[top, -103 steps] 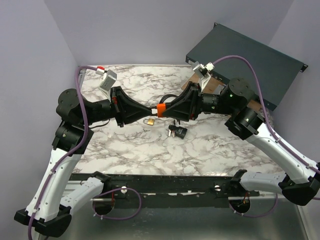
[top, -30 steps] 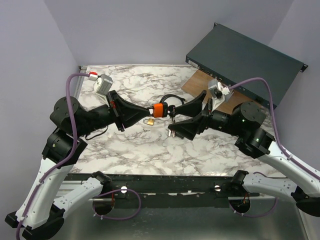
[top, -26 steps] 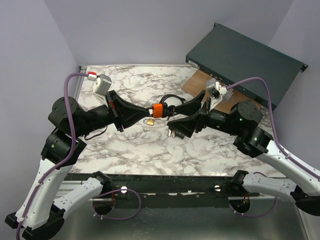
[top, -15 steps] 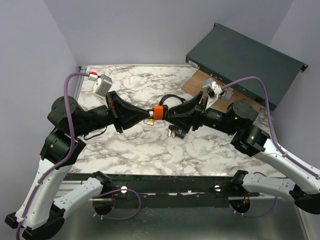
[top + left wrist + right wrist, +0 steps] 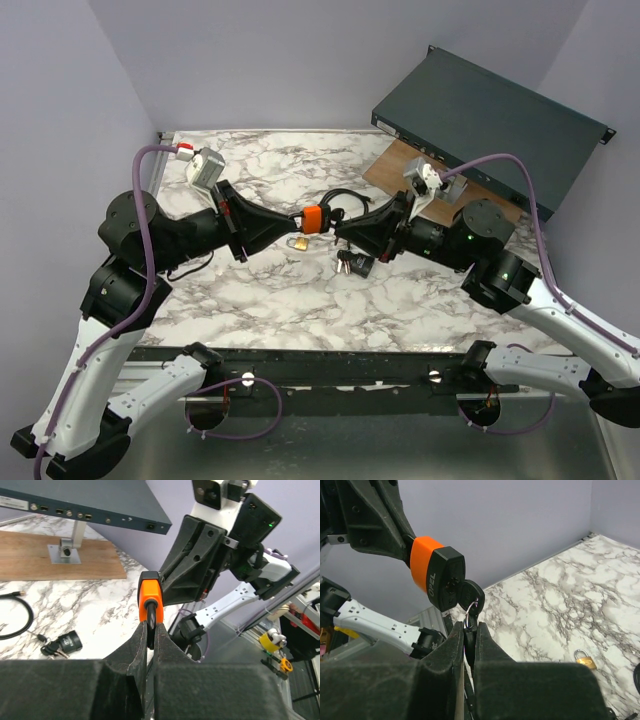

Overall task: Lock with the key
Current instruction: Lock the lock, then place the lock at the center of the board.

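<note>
The lock [image 5: 314,217], with an orange sleeve and a black end, is held in the air over the table's middle. My left gripper [image 5: 296,218] is shut on its black shank [image 5: 150,615]. In the right wrist view the lock [image 5: 436,579] has a black-headed key [image 5: 470,594] in its end. A wire ring hangs from that key. My right gripper [image 5: 469,630] is shut on a dark key piece on the ring, just below the lock. In the top view the right gripper [image 5: 338,228] meets the lock from the right.
A small brass padlock [image 5: 297,242] lies on the marble table below the lock. Beside it is a key bunch with a black fob [image 5: 355,264], and a black cable [image 5: 340,197] lies behind. A dark network switch [image 5: 490,120] is held up by a metal stand on a wooden board [image 5: 400,165] at the back right.
My right gripper closed on the key piece hanging from the lock. The left gripper kept the lock in nearly the same place.
</note>
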`<action>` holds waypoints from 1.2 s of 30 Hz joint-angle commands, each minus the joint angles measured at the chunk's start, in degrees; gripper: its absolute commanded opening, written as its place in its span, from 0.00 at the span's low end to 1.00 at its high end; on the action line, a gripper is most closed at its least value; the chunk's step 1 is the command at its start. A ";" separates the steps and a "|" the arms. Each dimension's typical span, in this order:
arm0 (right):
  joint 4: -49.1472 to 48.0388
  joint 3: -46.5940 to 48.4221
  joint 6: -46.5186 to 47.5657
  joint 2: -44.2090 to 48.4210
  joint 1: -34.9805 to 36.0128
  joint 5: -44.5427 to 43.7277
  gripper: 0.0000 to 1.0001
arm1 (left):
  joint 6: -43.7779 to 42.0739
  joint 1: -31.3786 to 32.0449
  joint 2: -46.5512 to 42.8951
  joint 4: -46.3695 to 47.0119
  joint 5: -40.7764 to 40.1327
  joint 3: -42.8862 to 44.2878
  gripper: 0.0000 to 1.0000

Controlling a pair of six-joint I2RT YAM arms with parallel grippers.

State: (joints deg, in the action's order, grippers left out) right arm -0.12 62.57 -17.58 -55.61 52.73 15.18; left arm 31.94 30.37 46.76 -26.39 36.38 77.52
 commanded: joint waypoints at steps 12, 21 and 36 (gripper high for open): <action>5.52 -2.44 1.34 1.58 -0.04 -20.16 0.01 | -3.77 -3.71 -3.79 -3.16 -3.06 0.90 0.00; 10.11 -0.93 0.90 -2.04 -0.08 -17.78 0.01 | 0.58 -4.53 -5.08 -5.41 -6.70 -9.03 0.00; 16.43 -6.14 -6.41 -10.59 0.01 -22.39 0.01 | 23.08 -2.32 0.14 24.25 -11.59 -51.21 0.00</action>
State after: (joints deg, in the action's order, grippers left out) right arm 13.91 58.59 -21.26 -64.58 52.77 -5.26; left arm 47.86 26.63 44.10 -18.09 25.63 30.30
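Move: My left hand already holds the orange lock by its shackle, the body about 4 cm to its right and 1 cm ahead. My right hand holds the key ring, one key still in the lock, whose body is some 5 cm to its left, about 1 cm ahead and 1 cm up. On the table 40 cm below my right hand, the black padlock lies about 16 cm ahead and 8 cm right, the brass padlock about 22 cm ahead and 8 cm left. I keep both grips and draw my right hand off the lock, forward about 4 cm and a little right, turning clockwise, while my left hand eases left, pulling the key out of the keyhole. Then both sink: my right some 10 cm more, tipping down; my left a fast 30 cm towards the table and 5 cm forward, its fingers tilting down about 45 degrees. ##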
